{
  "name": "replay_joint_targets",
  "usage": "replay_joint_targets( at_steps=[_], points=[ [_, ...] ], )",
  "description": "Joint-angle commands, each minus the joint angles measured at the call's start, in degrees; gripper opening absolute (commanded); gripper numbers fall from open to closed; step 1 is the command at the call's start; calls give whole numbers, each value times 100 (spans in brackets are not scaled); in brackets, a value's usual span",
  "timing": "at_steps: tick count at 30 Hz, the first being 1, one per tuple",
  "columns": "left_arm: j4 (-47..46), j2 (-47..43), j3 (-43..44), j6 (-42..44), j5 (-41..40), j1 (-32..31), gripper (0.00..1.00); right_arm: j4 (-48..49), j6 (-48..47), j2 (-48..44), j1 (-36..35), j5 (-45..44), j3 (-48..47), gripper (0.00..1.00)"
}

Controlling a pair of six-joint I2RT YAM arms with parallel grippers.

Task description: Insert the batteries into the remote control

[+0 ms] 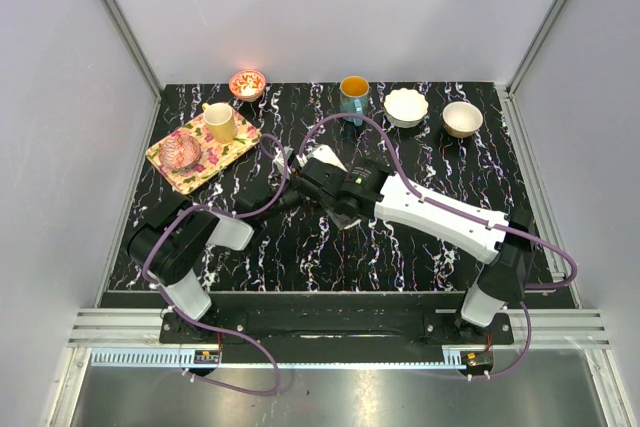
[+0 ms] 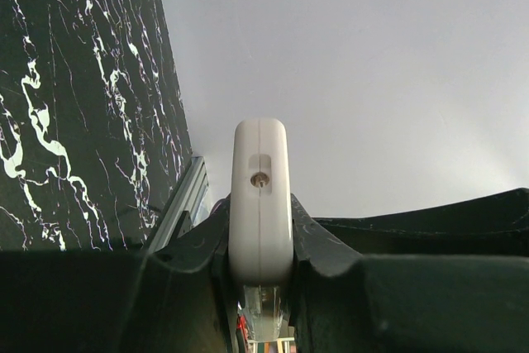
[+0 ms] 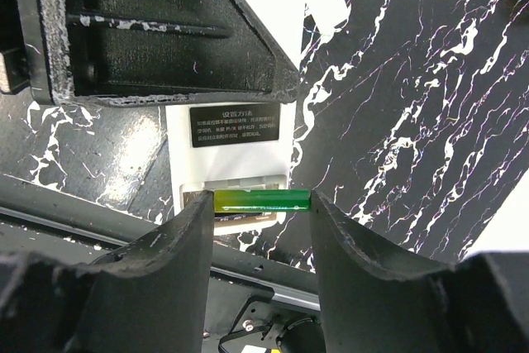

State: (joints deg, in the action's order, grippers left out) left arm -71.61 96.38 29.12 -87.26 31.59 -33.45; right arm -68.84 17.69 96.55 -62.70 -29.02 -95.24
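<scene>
The white remote control point(image 3: 235, 126) lies back-up, with a black label and an open recessed compartment point(image 3: 235, 214) at its near end. My left gripper point(image 2: 260, 229) is shut on the remote control point(image 2: 260, 204), which shows end-on between its fingers. My right gripper point(image 3: 258, 204) is shut on a green battery point(image 3: 262, 201), held end to end, lying across the compartment opening. In the top view both grippers meet at mid-table, the left gripper point(image 1: 290, 162) beside the right gripper point(image 1: 322, 179), with a bit of the remote control point(image 1: 328, 159) showing.
At the back left, a floral tray point(image 1: 165, 159) carries a yellow cup point(image 1: 220, 122) and a pink glass bowl point(image 1: 183, 152). Along the back edge stand a small red bowl point(image 1: 247, 83), a teal cup point(image 1: 354, 95), a white bowl point(image 1: 406, 107) and a beige bowl point(image 1: 462, 118).
</scene>
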Motion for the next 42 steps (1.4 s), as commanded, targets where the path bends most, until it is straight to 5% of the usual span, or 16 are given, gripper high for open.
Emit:
replay_joint_targets(
  at_steps=[1, 25, 35, 42],
  points=[
    [-2375, -277, 85, -80, 57, -39, 0, 230, -38, -181, -41, -17, -56, 53],
    [-2375, -225, 120, -54, 31, -47, 0, 248, -20, -356, -41, -8, -223, 63],
    [-2375, -216, 120, -54, 48, -39, 0, 424, -12, -488, -41, -236, -679, 75],
    [-2375, -233, 137, -54, 66, -47, 0, 1625, 568, -1883, 713, -300, 530, 77]
  ],
)
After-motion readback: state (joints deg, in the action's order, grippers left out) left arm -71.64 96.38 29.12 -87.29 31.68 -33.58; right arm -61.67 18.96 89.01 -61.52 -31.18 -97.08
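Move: The green battery is pinched end to end between the right fingertips, with the battery bay of the remote control right under it: about 1 cm below and 1 cm to the left. The remote's middle lies some 4 cm ahead and 3 cm left. The loose white cover is on the table, roughly 12 cm ahead, 4 cm right and 13 cm lower. From the left hand, which grips the remote, the bay is about 5 cm back and 4 cm right, level with it. The green battery is let go at the bay: the right fingers, holding their place above the remote's near end, slowly open off both ends of it. They keep widening as the hand then lifts ever faster, about 6 cm up and away from the bay, its left side tipping up some 15 degrees. The left hand stays still and keeps its grip on the remote. ##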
